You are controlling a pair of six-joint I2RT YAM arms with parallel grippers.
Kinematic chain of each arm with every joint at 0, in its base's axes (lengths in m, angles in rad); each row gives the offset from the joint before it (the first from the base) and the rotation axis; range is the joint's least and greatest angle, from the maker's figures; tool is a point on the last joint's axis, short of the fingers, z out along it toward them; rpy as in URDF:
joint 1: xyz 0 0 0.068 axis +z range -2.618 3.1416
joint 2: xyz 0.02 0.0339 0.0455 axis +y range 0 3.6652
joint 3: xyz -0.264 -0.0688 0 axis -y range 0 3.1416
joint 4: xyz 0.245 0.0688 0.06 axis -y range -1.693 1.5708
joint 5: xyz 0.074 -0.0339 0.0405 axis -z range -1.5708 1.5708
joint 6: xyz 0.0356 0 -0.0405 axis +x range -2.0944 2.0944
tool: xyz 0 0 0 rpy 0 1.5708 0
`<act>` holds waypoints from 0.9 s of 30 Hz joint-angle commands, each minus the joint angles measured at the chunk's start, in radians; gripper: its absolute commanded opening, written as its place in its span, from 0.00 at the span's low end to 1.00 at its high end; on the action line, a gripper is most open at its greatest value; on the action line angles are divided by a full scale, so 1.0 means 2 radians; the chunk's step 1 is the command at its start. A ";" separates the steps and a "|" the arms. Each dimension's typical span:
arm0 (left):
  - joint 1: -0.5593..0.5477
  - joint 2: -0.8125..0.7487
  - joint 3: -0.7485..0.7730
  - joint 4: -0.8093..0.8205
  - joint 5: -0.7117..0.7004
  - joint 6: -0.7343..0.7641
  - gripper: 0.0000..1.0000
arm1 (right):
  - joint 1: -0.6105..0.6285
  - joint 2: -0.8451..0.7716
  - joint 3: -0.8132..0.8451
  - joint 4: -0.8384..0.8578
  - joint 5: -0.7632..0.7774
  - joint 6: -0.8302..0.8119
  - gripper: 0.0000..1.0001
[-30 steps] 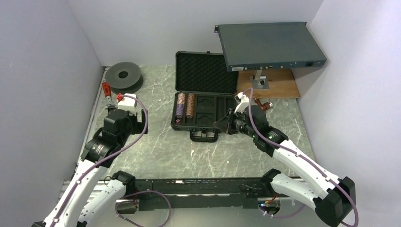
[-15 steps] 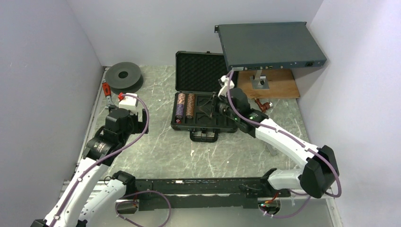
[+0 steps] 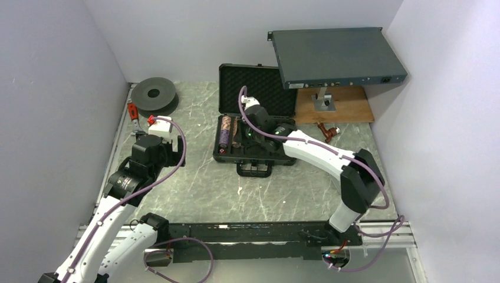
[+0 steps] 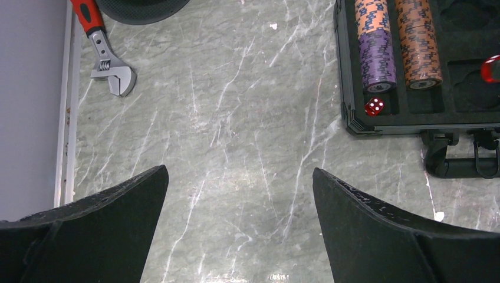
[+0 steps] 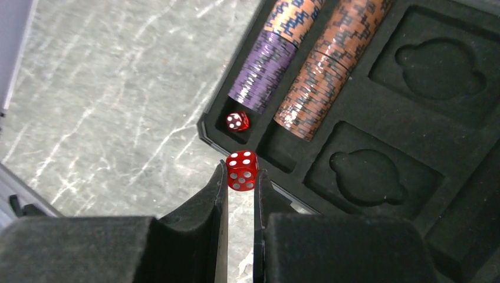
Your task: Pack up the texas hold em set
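Observation:
The black briefcase (image 3: 255, 169) lies open mid-table, its egg-crate foam lid (image 3: 259, 88) standing up behind. In the tray's left slots lie a purple-and-brown chip stack (image 5: 268, 56) and a brown chip stack (image 5: 321, 79). One red die (image 5: 237, 121) sits in the slot below the purple chips. My right gripper (image 5: 242, 173) is shut on a second red die (image 5: 242, 170), held over the tray's near-left corner. My left gripper (image 4: 239, 170) hangs open above bare table left of the case, with nothing between its fingers.
A red-handled wrench (image 4: 109, 59) lies by the left wall, with a dark round spool (image 3: 155, 94) behind it. A grey rack box (image 3: 336, 56) sits raised over a wooden board (image 3: 342, 109) at the back right. The case handle (image 4: 466, 162) juts toward me.
My right arm swung left from the case's right front, across the tray, to above the chip slots. The left arm has barely moved.

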 commanded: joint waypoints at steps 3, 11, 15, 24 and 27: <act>0.003 0.001 0.001 0.013 -0.007 0.006 0.99 | 0.007 0.052 0.049 -0.042 0.021 -0.004 0.00; 0.005 0.002 0.001 0.015 -0.003 0.006 0.99 | 0.011 0.093 0.065 -0.050 0.019 -0.001 0.00; 0.006 0.002 0.000 0.014 -0.004 0.006 0.99 | 0.012 0.107 0.071 -0.049 0.018 -0.003 0.00; 0.007 0.002 0.000 0.016 -0.001 0.007 0.99 | 0.013 0.129 0.084 -0.059 0.032 -0.001 0.00; 0.008 0.002 0.001 0.016 0.002 0.007 0.99 | 0.013 0.132 0.085 -0.060 0.031 -0.004 0.03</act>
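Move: The empty near end of the brown stack's slot in the case, where the held die is bound, lies roughly 10 cm below the right hand and about 1 cm ahead and 1 cm to its left. The other die sits 5 cm to the left of that pocket and level with it; the brown stack's middle is some 8 cm beyond the pocket. The case handle is about 6 cm back and 5 cm right of the hand. From the left hand the pocket lies about 8 cm ahead, 24 cm right and 16 cm down. The red die, still pinched between the right fingertips, is carried almost straight down about 9 cm towards the empty near end of the brown stack's slot, fast at first and then easing, with barely 1 cm of drift left. The wrist tips the fingers some 15 degrees steeper on the way, and they keep their hold. ##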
